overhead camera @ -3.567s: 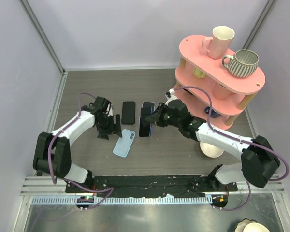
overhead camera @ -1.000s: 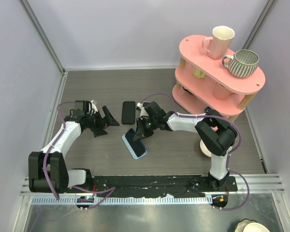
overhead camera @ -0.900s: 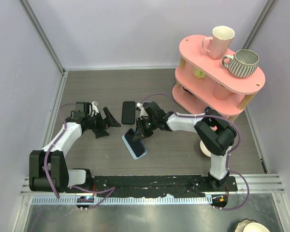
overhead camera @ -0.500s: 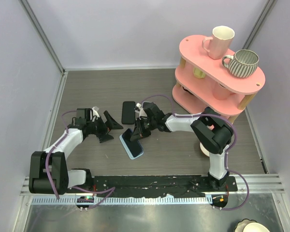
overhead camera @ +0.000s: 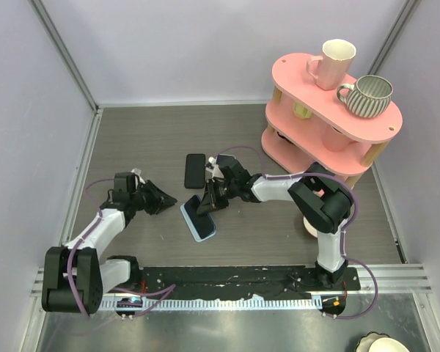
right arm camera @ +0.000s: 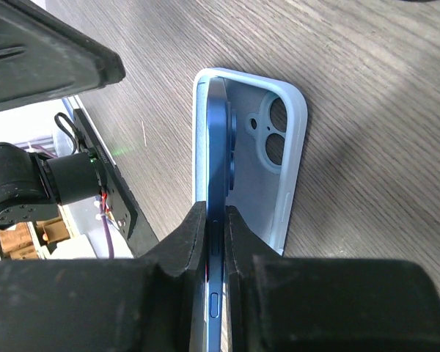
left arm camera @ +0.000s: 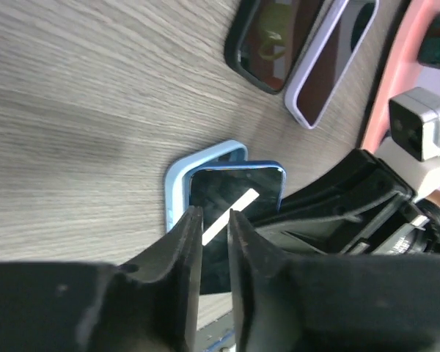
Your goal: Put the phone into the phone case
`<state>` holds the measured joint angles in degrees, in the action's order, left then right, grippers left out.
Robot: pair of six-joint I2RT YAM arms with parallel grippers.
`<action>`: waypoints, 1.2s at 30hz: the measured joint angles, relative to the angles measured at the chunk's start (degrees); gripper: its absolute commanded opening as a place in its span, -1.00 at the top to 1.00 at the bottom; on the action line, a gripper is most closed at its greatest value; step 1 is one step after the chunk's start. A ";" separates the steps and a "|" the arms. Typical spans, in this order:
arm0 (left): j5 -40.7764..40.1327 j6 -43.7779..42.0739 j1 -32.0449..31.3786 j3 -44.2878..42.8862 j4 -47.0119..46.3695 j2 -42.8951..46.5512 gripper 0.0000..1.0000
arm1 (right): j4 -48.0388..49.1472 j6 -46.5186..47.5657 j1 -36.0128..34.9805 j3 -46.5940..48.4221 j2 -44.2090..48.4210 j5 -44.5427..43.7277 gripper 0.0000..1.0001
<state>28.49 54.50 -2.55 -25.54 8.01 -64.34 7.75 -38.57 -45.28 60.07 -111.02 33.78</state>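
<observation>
In the top view a light blue phone case [overhead camera: 202, 232] lies open side up on the table. The blue phone [overhead camera: 198, 212] tilts into it, one long edge down in the case. My right gripper [overhead camera: 209, 196] is shut on the phone's raised end. The right wrist view shows the phone [right arm camera: 218, 147] edge-on between the fingers, above the case [right arm camera: 282, 158] and its camera cutout. My left gripper [overhead camera: 170, 200] sits just left of the case, jaws narrowed to a slim gap with nothing between them. From the left wrist, the case corner [left arm camera: 177, 192] and phone screen [left arm camera: 235, 194] lie just past my left gripper [left arm camera: 210, 213].
A black-cased phone [overhead camera: 194, 169] and a lavender-cased phone [left arm camera: 334, 59] lie just beyond the work spot. A pink three-tier shelf [overhead camera: 293, 77] with mugs stands at the back right. A cream bowl [overhead camera: 309, 226] sits behind the right arm's elbow.
My left gripper has narrowed from wide open to a slim gap. The phone and case slid slightly left with the right gripper.
</observation>
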 measured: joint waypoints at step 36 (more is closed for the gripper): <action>-6.75 2.60 -8.59 2.51 -9.25 -12.15 1.00 | 7.48 -8.11 0.37 -2.47 -1.03 -0.63 0.67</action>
<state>21.74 57.10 -11.14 -23.03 -1.23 -76.49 15.22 -46.68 -44.91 57.60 -112.05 33.15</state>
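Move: The blue phone case lies about 8 cm to the right of my left hand, 4 cm back and 6 cm below. My right hand already holds the phone slanted over it, with the case's middle about 3 cm below that hand, some 2 cm back and 1 cm left. The black phone is about 19 cm farther out than the case and 1 cm to its left; the purple-cased phone is 9 cm right of the black one. I shut my left fingers fully and sink that hand about 5.5 cm, easing back some 2.5 cm, to get low beside the case. Then I slide the closed tips right and a little forward, about 2.5 cm, until they bear on the case's left rim near its far corner. My right hand keeps its pinch on the phone, almost in place, tilting it only some 5 degrees. ##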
